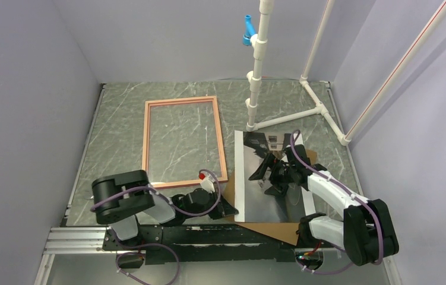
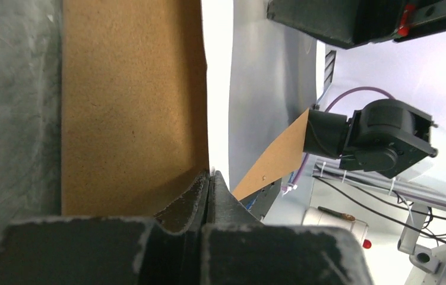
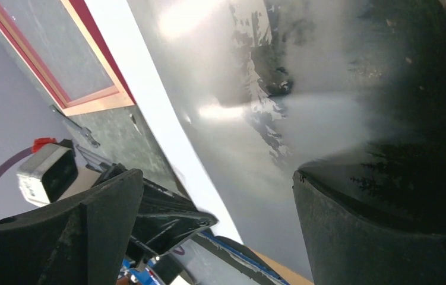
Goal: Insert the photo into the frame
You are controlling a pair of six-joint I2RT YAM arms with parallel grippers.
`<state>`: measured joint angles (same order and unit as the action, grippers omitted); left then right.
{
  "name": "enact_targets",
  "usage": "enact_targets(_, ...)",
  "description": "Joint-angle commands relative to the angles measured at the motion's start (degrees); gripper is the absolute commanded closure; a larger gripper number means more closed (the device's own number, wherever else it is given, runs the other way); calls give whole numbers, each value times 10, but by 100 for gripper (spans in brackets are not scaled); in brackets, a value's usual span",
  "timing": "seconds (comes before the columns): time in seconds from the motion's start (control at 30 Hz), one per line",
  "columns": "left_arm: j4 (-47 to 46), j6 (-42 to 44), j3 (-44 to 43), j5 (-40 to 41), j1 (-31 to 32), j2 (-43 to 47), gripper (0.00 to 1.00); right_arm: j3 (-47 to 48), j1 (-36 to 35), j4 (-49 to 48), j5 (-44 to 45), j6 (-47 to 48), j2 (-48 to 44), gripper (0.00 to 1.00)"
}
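The photo (image 1: 268, 199), a grey cloudy print with a white band on its left edge, lies on a brown backing board (image 1: 280, 230) at the right of the table. To its left the salmon-bordered frame (image 1: 146, 139) lies flat with bare table inside it. My left gripper (image 1: 230, 209) lies low at the photo's near left corner. In the left wrist view the left gripper (image 2: 210, 175) is shut on the photo's white edge (image 2: 217, 89), beside the backing board (image 2: 131, 107). My right gripper (image 1: 266, 175) hangs open over the photo (image 3: 303, 119), empty between the right gripper's (image 3: 217, 178) fingers.
A white pipe stand (image 1: 256, 89) with a blue clip (image 1: 247, 29) rises behind the photo, and its legs (image 1: 321, 110) run to the back right. Lavender walls close the table on three sides. A metal rail (image 1: 78, 240) runs along the near edge.
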<state>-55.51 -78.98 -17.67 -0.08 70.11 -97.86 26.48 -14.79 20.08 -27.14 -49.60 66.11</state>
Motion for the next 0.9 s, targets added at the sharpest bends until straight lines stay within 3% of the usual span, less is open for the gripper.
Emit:
enact_targets(0.0,126,32,-1,42,-9,92,100,21,-1,59,44,39,-29,0)
enact_targets(0.17,411,71,-38,115,-10,225,100,61,-1,97,49,77,-85,0)
enact_targets(0.33,619,75,-40,186,-10,366,100,84,-2,119,62,100,-104,0)
enact_targets(0.6,851,-19,46,234,-10,644,100,68,-2,101,59,115,-76,0)
enact_targets(0.7,916,-16,59,238,-10,731,100,66,-2,93,61,119,-67,0)
enact_targets(0.73,935,-15,57,241,-10,750,96,65,-1,89,59,121,-62,0)
enact_targets(0.8,984,-12,40,251,-10,772,79,69,-1,86,59,127,-50,0)
enact_targets(0.87,1045,-17,9,265,-10,767,40,74,-1,89,67,135,-39,0)
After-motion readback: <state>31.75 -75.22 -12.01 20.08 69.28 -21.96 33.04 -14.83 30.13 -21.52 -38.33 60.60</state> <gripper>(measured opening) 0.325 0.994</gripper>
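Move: The left hand holds the photo by its left edge near the close corner; the photo's middle is about 14 cm ahead and 15 cm to its right. The frame it heads for lies with its middle some 28 cm ahead and 20 cm to its left; the backboard under the photo centres about 10 cm ahead and 13 cm right. The right hand is over the photo, whose middle is roughly 3 cm ahead and 6 cm to its right, just below it. Still pinching the photo's left edge, the left hand drags it some 18 cm to the left, towards the frame, arching up about 5 cm and coming back down while the wrist turns roughly 25 degrees; only at the end do the fingers part. The right hand, fingers wide open, lifts off the photo by about 5 cm, then sinks some 2 cm again over its right border. ##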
